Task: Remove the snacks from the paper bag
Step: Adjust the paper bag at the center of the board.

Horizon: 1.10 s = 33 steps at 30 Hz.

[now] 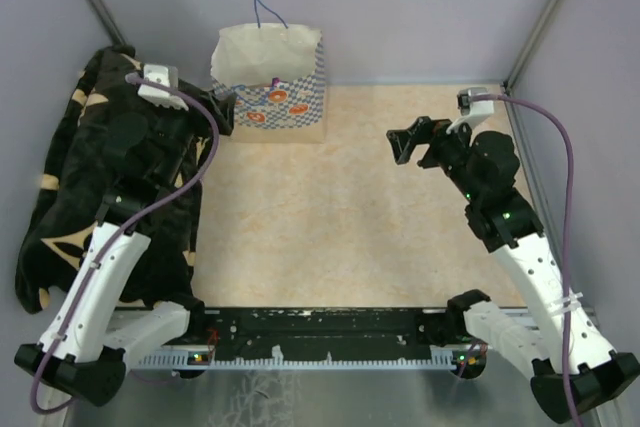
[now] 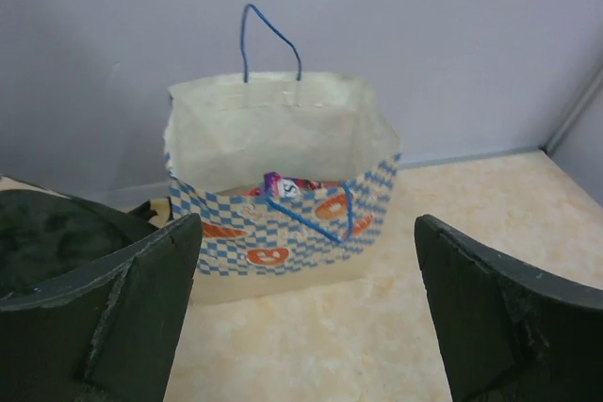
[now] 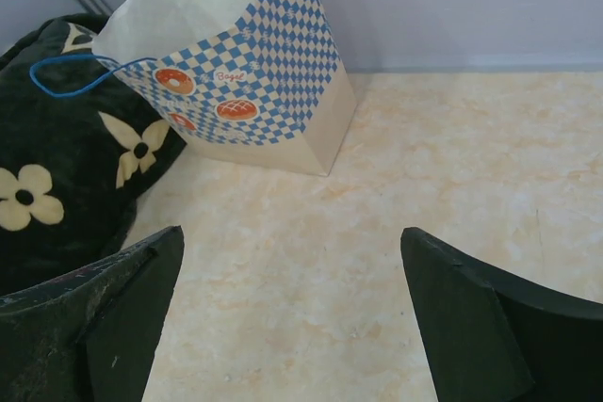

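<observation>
The paper bag (image 1: pixel 270 82) stands upright and open at the back of the table, cream with a blue checkered band; it also shows in the left wrist view (image 2: pixel 283 185) and the right wrist view (image 3: pixel 240 63). A purple-pink snack packet (image 2: pixel 283 185) pokes up inside it; the other snacks are hidden. My left gripper (image 1: pixel 222 107) is open and empty, just left of the bag, its gap (image 2: pixel 306 317) facing the bag's front. My right gripper (image 1: pixel 412 142) is open and empty over the table, well right of the bag, its gap (image 3: pixel 292 317) above bare tabletop.
A black floral blanket (image 1: pixel 70 167) lies bunched along the left side under the left arm, and shows in the right wrist view (image 3: pixel 57 167). Grey walls enclose the back and sides. The beige tabletop (image 1: pixel 340 217) lies between the arms.
</observation>
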Motion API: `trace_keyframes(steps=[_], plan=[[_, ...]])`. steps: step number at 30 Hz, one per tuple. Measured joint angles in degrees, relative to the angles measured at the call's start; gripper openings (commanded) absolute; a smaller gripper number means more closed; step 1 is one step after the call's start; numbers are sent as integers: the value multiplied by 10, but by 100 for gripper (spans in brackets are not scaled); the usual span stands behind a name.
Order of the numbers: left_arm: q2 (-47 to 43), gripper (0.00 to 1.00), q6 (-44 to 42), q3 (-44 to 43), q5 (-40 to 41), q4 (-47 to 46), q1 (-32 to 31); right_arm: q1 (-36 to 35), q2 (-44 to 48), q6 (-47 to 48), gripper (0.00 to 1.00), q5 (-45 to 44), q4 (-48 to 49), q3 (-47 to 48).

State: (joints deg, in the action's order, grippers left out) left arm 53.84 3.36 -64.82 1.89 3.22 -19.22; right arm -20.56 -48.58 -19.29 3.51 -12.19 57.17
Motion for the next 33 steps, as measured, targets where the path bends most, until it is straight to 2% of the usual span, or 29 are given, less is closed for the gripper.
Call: trace_keyframes(steps=[3, 9, 17, 23, 29, 33], plan=[[42, 100, 14, -53, 47, 19, 6, 0, -20, -4, 99, 1, -7, 10], [150, 100, 39, -153, 82, 109, 65, 0, -74, 9, 99, -1, -19, 23], [285, 100, 4, -267, 181, 163, 94, -41, -198, 24, 99, -95, -41, 128], [416, 100, -14, -352, 191, 165, 147, -76, -390, 42, 98, -169, -46, 342], [546, 99, -32, -451, 168, 162, 159, -90, -593, 62, 98, -190, -52, 539], [600, 99, -32, -504, 130, 156, 159, -91, -753, 80, 97, -190, -100, 754]])
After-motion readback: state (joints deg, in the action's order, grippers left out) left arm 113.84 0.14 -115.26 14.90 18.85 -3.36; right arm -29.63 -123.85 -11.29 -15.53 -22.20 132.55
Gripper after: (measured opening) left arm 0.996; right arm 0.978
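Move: The paper bag stands at the far side of the board, its middle about 32 cm ahead of the left hand, 9 cm to its right and some 27 cm below. From the right hand the bag is roughly 35 cm ahead, 28 cm to the left and 20 cm below. The snacks sit low inside the bag, and the dark blanket's middle is about 11 cm ahead of the left hand and 24 cm to its left, well below. Both open hands race out to flank the paper bag: the left goes some 26 cm forward, 12 cm left and nearly as far down, swinging wide past the bag's left edge, turning counter-clockwise and tipping down about 25 degrees, then starting to ease back right at the end. The right first dips and creeps forward, then sweeps about 27 cm forward and 14 cm left to the bag's right side, rolling its left side down a little; both grippers stay wide open, close to the bag's sides, with no grip taken. ##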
